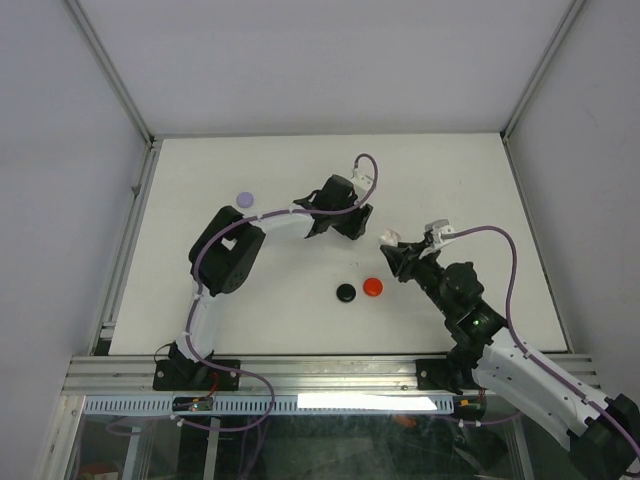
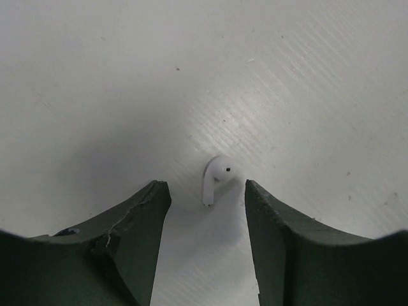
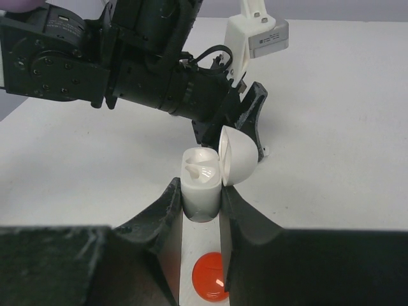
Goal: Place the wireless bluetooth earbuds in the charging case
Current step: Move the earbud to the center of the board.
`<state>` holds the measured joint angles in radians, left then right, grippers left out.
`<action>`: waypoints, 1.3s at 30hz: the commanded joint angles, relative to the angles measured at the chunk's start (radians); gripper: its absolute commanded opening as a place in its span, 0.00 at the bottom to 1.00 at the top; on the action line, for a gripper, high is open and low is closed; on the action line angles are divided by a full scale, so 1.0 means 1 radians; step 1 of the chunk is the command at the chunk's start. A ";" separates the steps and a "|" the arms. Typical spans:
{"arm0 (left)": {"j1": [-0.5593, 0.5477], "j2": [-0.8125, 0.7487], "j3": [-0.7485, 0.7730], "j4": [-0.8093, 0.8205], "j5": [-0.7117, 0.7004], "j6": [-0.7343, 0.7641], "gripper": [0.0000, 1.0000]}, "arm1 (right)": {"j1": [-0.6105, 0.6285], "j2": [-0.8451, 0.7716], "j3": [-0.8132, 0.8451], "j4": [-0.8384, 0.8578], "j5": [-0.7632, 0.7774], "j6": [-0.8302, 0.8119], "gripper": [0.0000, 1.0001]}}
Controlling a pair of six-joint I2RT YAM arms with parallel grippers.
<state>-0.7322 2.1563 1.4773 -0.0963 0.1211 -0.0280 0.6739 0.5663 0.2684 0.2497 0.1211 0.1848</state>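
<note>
A white earbud (image 2: 215, 178) lies on the table just ahead of my left gripper (image 2: 207, 191). Its dark jaws stand open on either side of the stem without touching it. From above, the left gripper (image 1: 349, 231) points down at the table's middle. My right gripper (image 3: 201, 199) is shut on the white charging case (image 3: 202, 173). The case stands upright, its domed lid (image 3: 238, 157) hinged open to the right and its two sockets showing. In the top view the right gripper (image 1: 391, 245) holds the case (image 1: 390, 237) just right of the left one.
A red puck (image 1: 372, 287) and a black puck (image 1: 345, 292) lie near the table's front middle. The red puck (image 3: 210, 278) sits right under the right jaws. A lavender puck (image 1: 245, 199) lies at the back left. The left arm (image 3: 140, 64) looms close behind the case.
</note>
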 commanded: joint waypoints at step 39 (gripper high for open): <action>-0.072 -0.380 -0.449 -0.214 -0.331 -0.233 0.14 | -0.011 0.091 0.074 0.049 -0.251 0.050 0.00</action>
<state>-0.7933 1.8687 1.1118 -0.1692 -0.1562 -0.1322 0.6670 0.6369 0.2882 0.2188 -0.0444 0.2279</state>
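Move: Lying almost between the left fingertips, the white earbud to be taken is about 1 cm ahead, 1 cm to the right and 1 cm below the left hand. The purple earbuds lie some 13 cm to that hand's left and 4 cm ahead, the other white earbud 10 cm left and 7 cm ahead; the black case sits 15 cm back and 3 cm left. From the right hand, the white earbud to be taken is about 16 cm ahead, 6 cm left and 18 cm below. Easing about 1 cm forward and right and a touch lower, the left fingers close from half open and pinch the white earbud, then take it back and left some 12 cm, low along the board with no lift, the hand turning slightly counter-clockwise. The right hand keeps its grip on the open white case and late on shifts about 3 cm left, down and slightly back. ##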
